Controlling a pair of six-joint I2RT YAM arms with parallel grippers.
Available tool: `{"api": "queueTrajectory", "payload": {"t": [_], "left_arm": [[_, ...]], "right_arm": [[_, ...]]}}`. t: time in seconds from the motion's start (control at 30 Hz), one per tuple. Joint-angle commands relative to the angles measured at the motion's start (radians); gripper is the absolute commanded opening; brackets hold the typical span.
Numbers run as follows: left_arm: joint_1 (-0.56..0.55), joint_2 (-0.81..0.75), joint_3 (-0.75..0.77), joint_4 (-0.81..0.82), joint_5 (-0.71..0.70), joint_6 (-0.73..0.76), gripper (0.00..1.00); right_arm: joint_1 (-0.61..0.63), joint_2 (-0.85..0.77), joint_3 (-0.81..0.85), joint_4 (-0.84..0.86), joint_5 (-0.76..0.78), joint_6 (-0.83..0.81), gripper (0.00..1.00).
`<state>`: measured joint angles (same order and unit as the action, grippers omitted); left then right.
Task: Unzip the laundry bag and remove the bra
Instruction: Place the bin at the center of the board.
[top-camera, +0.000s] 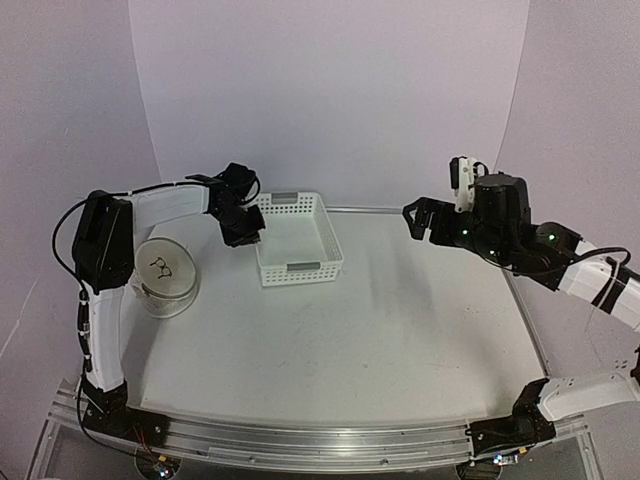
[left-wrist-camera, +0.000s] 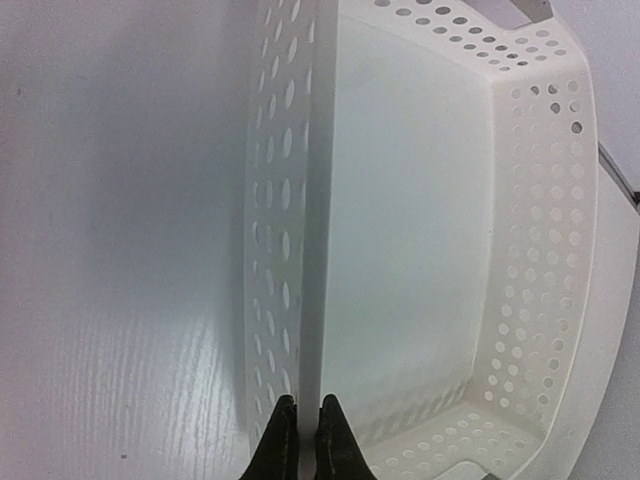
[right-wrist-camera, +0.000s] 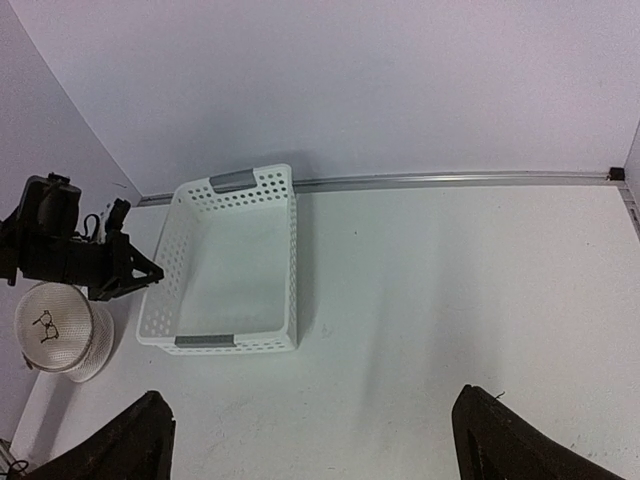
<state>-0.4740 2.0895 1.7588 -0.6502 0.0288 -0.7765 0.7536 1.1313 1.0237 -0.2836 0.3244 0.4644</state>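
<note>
The laundry bag (top-camera: 165, 272), a round white mesh drum with a small black drawing on its flat top, stands at the table's left beside my left arm; the right wrist view shows this bag (right-wrist-camera: 58, 332) too. No bra shows in any view. My left gripper (top-camera: 252, 235) is at the left wall of the white perforated basket (top-camera: 331, 238). In the left wrist view its black fingertips (left-wrist-camera: 303, 402) are pinched on the rim of that basket wall (left-wrist-camera: 275, 230). My right gripper (top-camera: 420, 215) hangs high at the right, wide open (right-wrist-camera: 310, 400) and holding nothing.
The white basket (right-wrist-camera: 291, 250) has grey handles at both short ends and nothing inside. It stands at the back of the table, just right of the bag. A metal rail (top-camera: 300, 435) runs along the near edge.
</note>
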Motion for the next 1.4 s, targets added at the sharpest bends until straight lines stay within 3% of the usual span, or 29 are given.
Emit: {"api": "queueTrajectory", "payload": {"t": [0.0, 0.4, 1.37], "left_arm": [[-0.057, -0.047, 0.052, 0.032, 0.063, 0.009, 0.00], [-0.220, 0.079, 0.185, 0.054, 0.135, -0.044, 0.00], [-0.356, 0.205, 0.287, 0.105, 0.092, -0.185, 0.00]], "right_arm": [[0.000, -0.057, -0.009, -0.018, 0.062, -0.010, 0.98], [0.000, -0.136, -0.050, -0.063, 0.073, 0.021, 0.98], [0.000, -0.195, -0.112, -0.085, 0.057, 0.052, 0.98]]}}
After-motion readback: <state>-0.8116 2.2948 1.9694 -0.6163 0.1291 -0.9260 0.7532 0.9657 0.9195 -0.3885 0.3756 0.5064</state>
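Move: The bin is already in the left hand, pinched at its left rim; its middle lies about 11 cm to the right, level with the hand and 5 cm lower. The board's centre is some 16 cm right and 12 cm back from this hand, about 12 cm below. The laundry bag stands roughly 22 cm left and 8 cm back, 7 cm lower. From the empty right hand, the bin lies about 17 cm ahead, 24 cm left and 23 cm below. The bin, its left rim still pinched in the left fingers, is carried about 20 cm to the right and some 9 cm back, away from the laundry bag, quickly at first and then slower. The left wrist turns roughly 15 degrees clockwise, mostly in the first half; the hand rises a touch, then sinks about 3 cm. The open right hand backs off about 5 cm, rightward and back. ##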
